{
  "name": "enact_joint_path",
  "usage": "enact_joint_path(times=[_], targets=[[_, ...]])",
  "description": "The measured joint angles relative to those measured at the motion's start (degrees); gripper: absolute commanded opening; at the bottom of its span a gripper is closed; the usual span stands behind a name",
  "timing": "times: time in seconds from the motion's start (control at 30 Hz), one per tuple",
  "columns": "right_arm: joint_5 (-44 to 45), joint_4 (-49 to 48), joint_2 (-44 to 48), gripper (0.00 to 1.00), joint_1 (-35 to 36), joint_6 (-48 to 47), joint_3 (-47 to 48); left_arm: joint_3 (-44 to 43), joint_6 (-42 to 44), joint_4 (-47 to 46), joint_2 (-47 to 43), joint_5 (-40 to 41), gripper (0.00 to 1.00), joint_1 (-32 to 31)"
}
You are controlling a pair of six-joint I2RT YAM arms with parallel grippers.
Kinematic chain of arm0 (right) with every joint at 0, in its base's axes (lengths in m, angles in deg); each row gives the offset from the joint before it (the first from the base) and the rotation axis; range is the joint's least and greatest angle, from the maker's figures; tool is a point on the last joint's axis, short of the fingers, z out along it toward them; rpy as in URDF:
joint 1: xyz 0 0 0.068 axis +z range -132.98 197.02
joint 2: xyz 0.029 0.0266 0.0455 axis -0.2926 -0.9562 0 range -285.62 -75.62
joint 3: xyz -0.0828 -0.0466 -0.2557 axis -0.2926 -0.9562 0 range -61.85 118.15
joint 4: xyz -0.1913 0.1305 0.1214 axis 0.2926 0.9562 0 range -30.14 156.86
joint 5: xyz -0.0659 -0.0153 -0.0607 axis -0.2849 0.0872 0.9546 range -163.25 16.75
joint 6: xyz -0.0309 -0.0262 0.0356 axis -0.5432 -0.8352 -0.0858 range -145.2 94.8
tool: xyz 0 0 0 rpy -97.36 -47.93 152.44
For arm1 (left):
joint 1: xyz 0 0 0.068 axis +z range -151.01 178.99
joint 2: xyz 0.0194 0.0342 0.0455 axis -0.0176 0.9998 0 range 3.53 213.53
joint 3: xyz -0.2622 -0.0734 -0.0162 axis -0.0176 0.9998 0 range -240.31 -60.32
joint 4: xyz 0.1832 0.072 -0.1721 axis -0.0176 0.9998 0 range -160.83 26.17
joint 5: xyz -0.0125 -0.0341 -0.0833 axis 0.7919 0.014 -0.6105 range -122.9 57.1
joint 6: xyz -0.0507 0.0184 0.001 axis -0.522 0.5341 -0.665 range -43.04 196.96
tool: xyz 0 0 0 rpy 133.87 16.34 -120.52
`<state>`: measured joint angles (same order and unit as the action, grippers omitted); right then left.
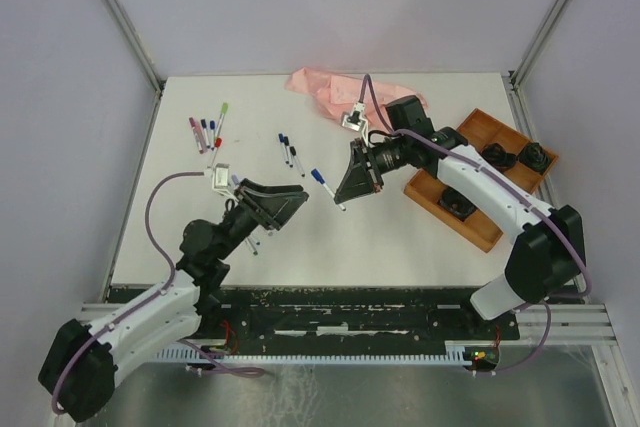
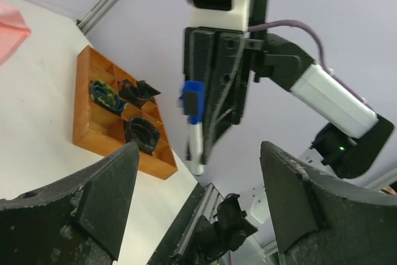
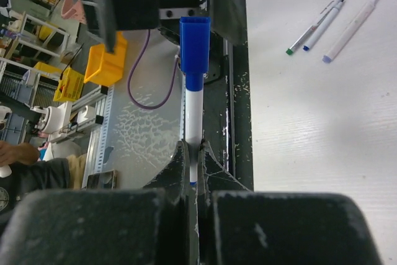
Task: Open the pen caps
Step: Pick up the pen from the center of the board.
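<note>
My right gripper (image 3: 193,148) is shut on the white barrel of a pen (image 3: 193,116), held above the table. The pen's blue cap (image 3: 195,44) is on and points away from the fingers. In the left wrist view the same blue cap (image 2: 193,100) shows ahead of my left gripper (image 2: 200,153), which is open with nothing between its fingers (image 2: 108,200). From above, the left gripper (image 1: 288,209) faces the right gripper (image 1: 345,192) with the capped pen (image 1: 328,189) between them. More capped pens (image 1: 207,131) lie at the back left, and three dark-capped pens (image 1: 290,150) nearer the middle.
A wooden tray (image 1: 476,226) with black items stands at the right. A pink cloth (image 1: 325,90) lies at the back. Pens (image 3: 338,20) lie on the white table near the left arm. The black front rail (image 1: 330,297) runs along the near edge.
</note>
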<state>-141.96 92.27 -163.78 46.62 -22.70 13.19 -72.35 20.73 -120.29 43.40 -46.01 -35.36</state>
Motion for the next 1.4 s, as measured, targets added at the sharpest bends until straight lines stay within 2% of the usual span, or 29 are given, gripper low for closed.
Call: enact_joint_path(times=[0.13,0.3,0.5,0.97,1.1,1.33,1.4], targets=[[-1.62,-2.01,0.96,0.00,0.00,1.38,-0.42,-1.42,0.24,-3.26,8.13,2.95,0.76,-1.42],[-2.47,-3.17,1.11,0.00,0.00,2.38,-0.87,-3.63,0.24,-6.12,13.27,4.02,0.73,-2.56],[-2.93,-3.54,1.11,0.00,-0.04,2.95,-1.05,-5.68,0.24,-8.33,14.67,4.07,0.69,-3.93],[-3.32,-4.98,0.59,0.00,0.42,3.72,-1.77,-7.76,0.24,-9.01,18.05,4.22,0.48,-4.42],[-3.30,-4.92,-0.09,0.00,0.79,3.69,-1.81,-7.96,0.24,-9.03,18.16,4.22,0.36,-4.42],[-3.19,-4.79,-0.31,0.00,1.05,3.63,-1.81,-7.96,0.22,-9.11,18.23,3.98,0.04,-4.42],[-3.28,-4.76,-0.46,0.00,1.05,3.61,-1.81,-7.96,0.24,-9.09,18.25,3.96,0.03,-4.42]])
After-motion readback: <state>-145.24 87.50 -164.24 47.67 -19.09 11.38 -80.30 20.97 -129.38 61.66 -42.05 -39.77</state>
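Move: The blue cap, on top of the pen that my right hand holds near its tail, is about 4 cm ahead of my left hand, 5 cm to its right and 1 cm above it. From my right hand the cap is roughly 4 cm ahead, 4 cm left and 7 cm up. On the board some 28 cm below my left hand lie three capped pens, about 21 cm ahead and 3 cm left, and the uncapped pens, about 14 cm left and 1 cm ahead. I bring my wide-open left hand about 5 cm to the right and forward, dipping a little at first and then coming up, until its fingers stand either side of the cap. There I stop and close them to pinch it, hardly turning the wrist. My right hand keeps its grip low on the barrel and eases back about a centimetre. ##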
